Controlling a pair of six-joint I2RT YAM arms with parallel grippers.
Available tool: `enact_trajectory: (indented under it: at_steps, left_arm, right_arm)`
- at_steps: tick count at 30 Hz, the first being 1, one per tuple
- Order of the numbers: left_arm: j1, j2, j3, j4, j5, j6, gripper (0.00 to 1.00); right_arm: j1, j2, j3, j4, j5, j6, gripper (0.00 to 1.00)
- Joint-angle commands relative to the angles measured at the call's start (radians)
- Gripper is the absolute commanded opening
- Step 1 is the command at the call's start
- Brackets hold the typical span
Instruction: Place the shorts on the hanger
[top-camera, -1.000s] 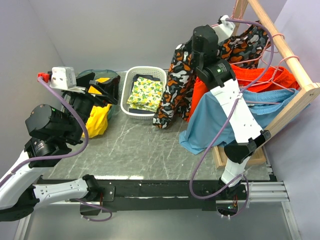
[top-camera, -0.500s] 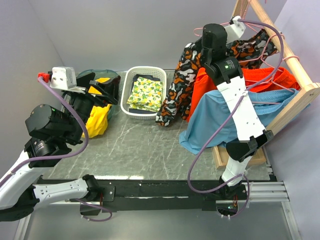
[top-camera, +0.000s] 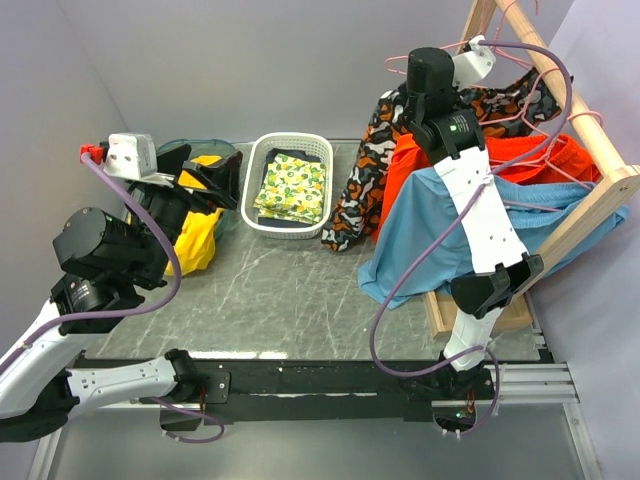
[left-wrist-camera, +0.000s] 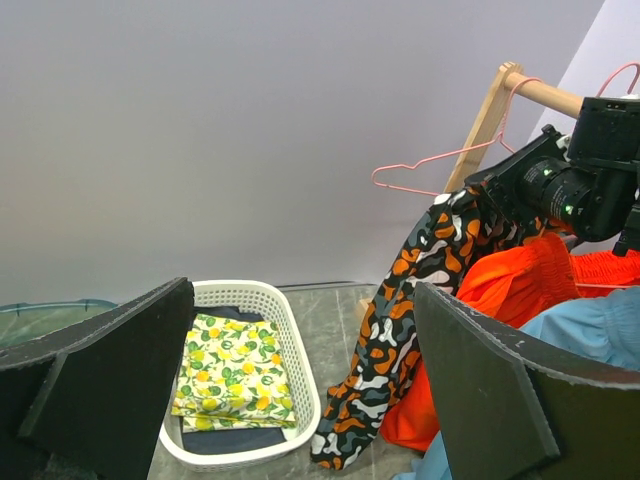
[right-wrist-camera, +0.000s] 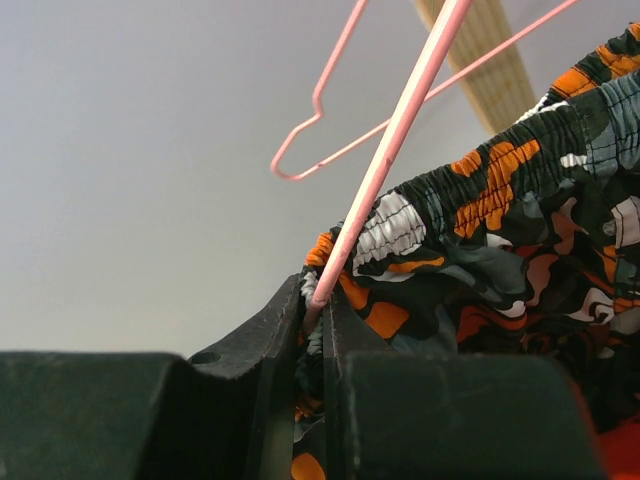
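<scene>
The camouflage shorts (top-camera: 362, 180) hang from the wooden rack's left end, one leg reaching down toward the table. They also show in the left wrist view (left-wrist-camera: 400, 330) and the right wrist view (right-wrist-camera: 500, 250). My right gripper (right-wrist-camera: 315, 305) is shut on a pink wire of the hanger (right-wrist-camera: 395, 140), with the shorts' waistband pinched beside it. In the top view the right gripper (top-camera: 428, 72) is high at the rack's rail. My left gripper (top-camera: 215, 180) is open and empty at the far left, well away from the shorts.
A wooden rack (top-camera: 575, 105) carries plain orange shorts (top-camera: 520, 155), light-blue shorts (top-camera: 430, 240) and more pink hangers (left-wrist-camera: 430, 165). A white basket (top-camera: 256, 160) holds folded lemon-print cloth. A yellow cloth (top-camera: 195, 240) and a glass tub (top-camera: 190, 150) lie under the left arm.
My right gripper has moved slightly down and to the right toward the rack rail, drawing the shorts with it. The left arm has barely moved.
</scene>
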Motion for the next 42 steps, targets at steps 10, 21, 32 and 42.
enact_trajectory:
  at_steps: [10, 21, 32, 42]
  left_arm:
    - [-0.001, -0.002, -0.002, 0.039, 0.021, 0.018, 0.96]
    - [-0.001, -0.015, -0.021, 0.046, 0.024, 0.018, 0.96]
    - [-0.001, -0.012, -0.021, 0.031, 0.029, 0.002, 0.97]
    - [0.002, 0.016, -0.042, -0.038, 0.036, -0.133, 0.96]
  right_arm:
    - [-0.048, -0.023, -0.009, -0.004, 0.087, 0.034, 0.00]
    - [-0.075, -0.073, -0.106, -0.013, 0.067, 0.107, 0.00]
    - [-0.069, -0.147, -0.162, 0.015, 0.006, 0.100, 0.42]
    - [0.076, -0.285, -0.291, 0.076, 0.106, 0.057, 0.85]
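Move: Holding the left end of the hanger with the camouflage shorts, the right hand has its goal, the rack's wooden rail, about 20 cm to its right, level with it in reach and 12 cm higher. The empty hanger sits some 12 cm ahead and 10 cm right, a bit above. The orange shorts hang about 10 cm back, 15 right and 12 lower. From the idle left hand, that rail spot is roughly 27 cm ahead, 55 right. Lowering the held hanger end about 6 cm while carrying it some 3 cm right towards the rail, the right hand tips its fingers slightly down to set the hook. Then the fingers open wide and let go of hanger and waistband, and the hand backs off about 4 cm, rising some 3 cm. ##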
